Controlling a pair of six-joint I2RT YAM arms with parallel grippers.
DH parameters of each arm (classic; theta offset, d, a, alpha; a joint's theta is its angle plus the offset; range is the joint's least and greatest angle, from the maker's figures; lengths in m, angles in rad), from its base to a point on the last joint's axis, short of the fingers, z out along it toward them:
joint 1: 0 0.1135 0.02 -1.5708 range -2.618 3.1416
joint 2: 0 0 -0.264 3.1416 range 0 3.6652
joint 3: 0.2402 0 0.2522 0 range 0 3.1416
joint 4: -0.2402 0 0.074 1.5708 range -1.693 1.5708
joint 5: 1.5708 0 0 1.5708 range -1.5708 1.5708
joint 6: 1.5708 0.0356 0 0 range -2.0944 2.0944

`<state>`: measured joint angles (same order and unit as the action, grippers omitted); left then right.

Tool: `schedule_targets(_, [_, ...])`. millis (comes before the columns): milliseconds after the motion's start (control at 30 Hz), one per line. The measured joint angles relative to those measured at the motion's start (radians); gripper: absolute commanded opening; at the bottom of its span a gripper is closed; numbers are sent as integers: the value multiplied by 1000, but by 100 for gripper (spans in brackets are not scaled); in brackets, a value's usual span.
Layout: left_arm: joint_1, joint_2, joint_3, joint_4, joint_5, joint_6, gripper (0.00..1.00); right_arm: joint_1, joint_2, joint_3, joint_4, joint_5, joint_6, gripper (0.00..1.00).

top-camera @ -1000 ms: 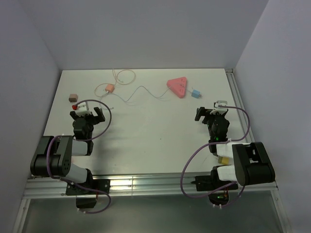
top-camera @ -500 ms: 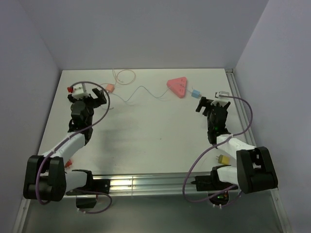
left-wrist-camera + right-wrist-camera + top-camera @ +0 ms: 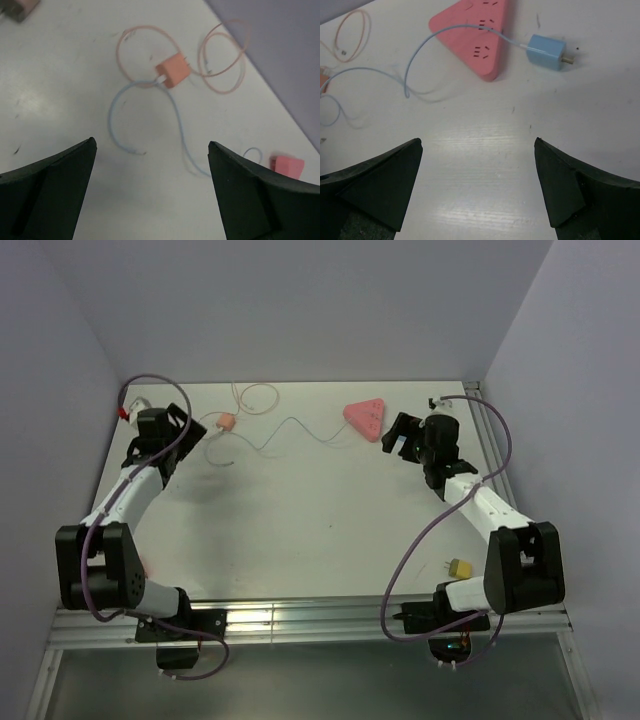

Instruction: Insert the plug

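Observation:
The light-blue plug [image 3: 546, 51] lies flat on the white table just right of the pink triangular socket strip [image 3: 475, 30], with a thin blue cable running from it over the strip. My right gripper [image 3: 477, 142] hovers open a short way in front of both and holds nothing. In the top view the right gripper [image 3: 412, 426] covers the plug, beside the strip [image 3: 364, 418]. My left gripper [image 3: 151, 143] is open and empty, above the blue cable in front of the orange-red block [image 3: 172, 71]. In the top view the left gripper [image 3: 186, 434] sits left of that block [image 3: 226, 423].
Thin orange cable loops [image 3: 255, 397] lie behind the orange block. A brown block [image 3: 19, 6] sits at the far left. A small yellow connector [image 3: 460, 567] lies near the right arm's base. A metal rail [image 3: 486, 445] runs along the table's right edge, and walls close in on three sides.
Both arms have stretched away from their bases toward the back of the table, the left toward the orange block, the right toward the plug and pink strip. Both grippers stayed open.

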<state>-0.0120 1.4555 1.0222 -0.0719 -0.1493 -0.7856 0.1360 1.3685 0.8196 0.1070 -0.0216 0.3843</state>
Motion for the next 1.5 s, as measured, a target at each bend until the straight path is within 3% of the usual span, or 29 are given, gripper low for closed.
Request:
schedule_targets(133, [70,-137,-169,-55,89,-25,99,26,-61,-3,-49,-60,19,100])
schedule_targets(233, [76,-300,-192,-142,89,-34,99,68,-111,-3,-72,-80,20,100])
schedule_targets(300, [91,-404,-187,-192,37,-74,100,92,-130,-3,-66,-126,31,100])
schedule_targets(367, [120,-495,-183,-257,-21,-103,91,96,-130,-4,-51,-188,53,100])
schedule_targets(467, [154,-563,-151,-407,-136,-146,89,95,-114,-5,-52,-264,79,100])
schedule_targets(667, [156,-465,-29,-836,-375,-322,98,120,-118,-5,-129,-298,90,100])
schedule_targets(900, [173,-314,-28,-1150,-488,-515,91,130,-237,1,-212,-320,89,100])
schedule_targets(967, [189,-298,-28,-1184,-494,-541,81,131,-277,8,-237,-319,86,100])
schedule_targets(1033, [213,-296,-28,-1211,-496,-559,77,133,-307,19,-257,-316,82,100])
schedule_targets(1300, [398,-278,-56,-1244,-423,-588,77,147,-338,48,-318,-312,67,100])
schedule_targets(1500, [524,-270,-162,-1214,-367,-590,75,172,-339,48,-337,-312,67,100])
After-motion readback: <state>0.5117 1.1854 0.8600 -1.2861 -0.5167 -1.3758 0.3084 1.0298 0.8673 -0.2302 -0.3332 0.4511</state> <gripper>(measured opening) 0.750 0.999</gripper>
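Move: The red adapter sits some 32 cm back towards the base from the left hand, about 13 cm to its left and 15 cm below. On the table at the far end, the brown block is about 10 cm ahead of this hand and 17 cm left, and the orange charger about 17 cm ahead and 7 cm right. From the right hand, the adapter lies roughly 75 cm left and 29 cm back. The left hand swings back about 33 cm and to its left, arching up before sinking towards the red adapter, while the wrist tips steeply down and turns counter-clockwise and the fingers narrow to three-quarters open, holding nothing. The right hand, empty and wide open, draws back, left and up, some 10 cm each way, off from the pink power strip. ##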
